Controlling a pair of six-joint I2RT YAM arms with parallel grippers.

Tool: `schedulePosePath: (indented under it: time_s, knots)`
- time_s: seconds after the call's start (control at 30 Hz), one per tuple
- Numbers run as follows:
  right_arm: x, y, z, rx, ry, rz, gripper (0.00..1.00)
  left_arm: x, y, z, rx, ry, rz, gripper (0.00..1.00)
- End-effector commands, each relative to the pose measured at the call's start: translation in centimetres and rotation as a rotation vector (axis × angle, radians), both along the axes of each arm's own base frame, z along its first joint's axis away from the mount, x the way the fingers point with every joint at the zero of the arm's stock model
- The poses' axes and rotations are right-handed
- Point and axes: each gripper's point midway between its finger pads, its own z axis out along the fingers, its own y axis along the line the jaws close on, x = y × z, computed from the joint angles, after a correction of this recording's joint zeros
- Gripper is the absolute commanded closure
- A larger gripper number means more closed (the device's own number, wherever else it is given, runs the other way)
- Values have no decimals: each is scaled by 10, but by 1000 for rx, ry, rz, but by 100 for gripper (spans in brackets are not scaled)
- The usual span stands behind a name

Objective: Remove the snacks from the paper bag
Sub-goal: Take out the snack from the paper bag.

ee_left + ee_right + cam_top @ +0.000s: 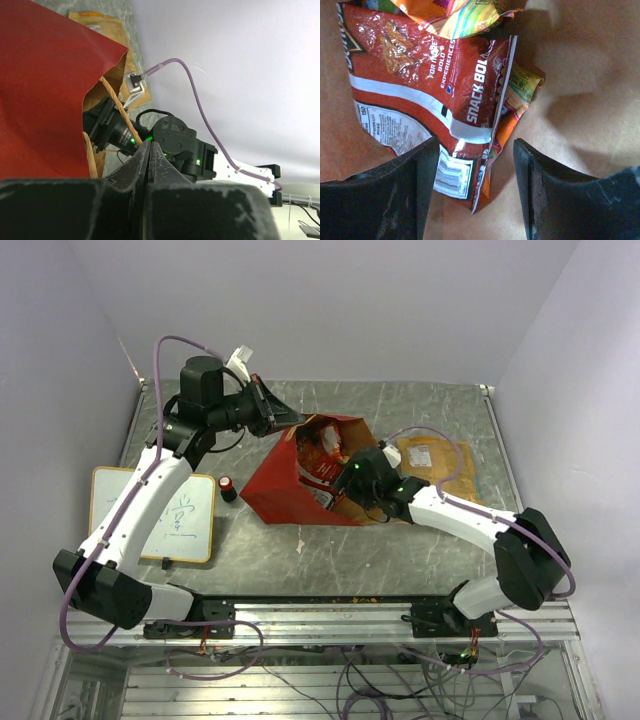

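The paper bag (275, 485) lies on its side, red outside (40, 90), brown inside (580, 75), its mouth facing right. My left gripper (272, 410) is raised at the bag's upper rim, and its jaws (148, 145) are shut where the cord handle (120, 107) runs into them. My right gripper (335, 475) reaches into the mouth and stands open (476, 150). The lower corner of a red snack packet (420, 75) lies between its fingers, untouched. Around it lie a multicoloured packet (460, 12), a small yellow packet (525, 85) and an orange edge (500, 135).
A yellow-framed whiteboard (170, 515) lies at the left, and a small red-and-black cylinder (228, 488) stands between it and the bag. A brown flat envelope (435, 460) lies right of the bag, under the right arm. Walls close in on three sides.
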Motion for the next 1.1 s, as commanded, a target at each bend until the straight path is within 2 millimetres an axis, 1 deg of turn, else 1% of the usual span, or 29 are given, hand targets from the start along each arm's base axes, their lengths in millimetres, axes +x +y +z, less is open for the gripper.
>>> schedulePosePath:
  time_s: [0.0,0.17,0.23,0.3,0.37,0.43,0.53,0.73,0.97,1.07]
  knots:
    - [12,10,-6,57,-37,-24,39,-13,-5,-1,3,8,-66,93]
    - [20,20,-16,100,-41,-40,37,-15,-6,-1,-2,9,-77,93]
    - [24,25,-17,126,-52,-43,37,-16,-6,-2,5,11,-84,93]
    - [27,28,-19,142,-53,-49,38,-16,-5,-1,7,9,-87,93]
    - [30,31,-21,144,-49,-53,41,-17,-5,-1,7,9,-90,93]
    - [31,32,-24,139,-41,-54,48,-18,-5,0,8,8,-91,93]
    - [31,32,-20,141,-52,-47,63,-19,-4,0,18,6,-87,93]
    - [27,28,-4,120,-69,-24,85,-18,1,-6,46,12,-56,93]
    - [23,29,26,113,-104,32,97,-14,8,-13,94,27,-10,93]
    - [19,29,37,120,-107,53,100,-11,10,-18,116,43,7,93]
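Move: The red snack bag I'm going for lies inside the paper bag, its middle about 4 cm ahead of my right hand, 5 cm to the left and 5 cm lower. A striped sweet packet sits some 9 cm ahead and 2 cm left, 4 cm below; a fruit sweet packet peeks from under the snack's right edge, roughly 4 cm ahead, 2 cm left and 6 cm down. From my left hand the snack is about 3 cm ahead, 6 cm right and 28 cm below. I push my open right hand down, left and forward about 5 cm, deeper into the paper bag, rolling it slightly, then shut the fingers on the red snack's sealed right edge. Keeping that pinch, I draw back up some 4 cm. My left hand stays shut on the rope handle and sinks 2 to 3 cm, easing back a little. ##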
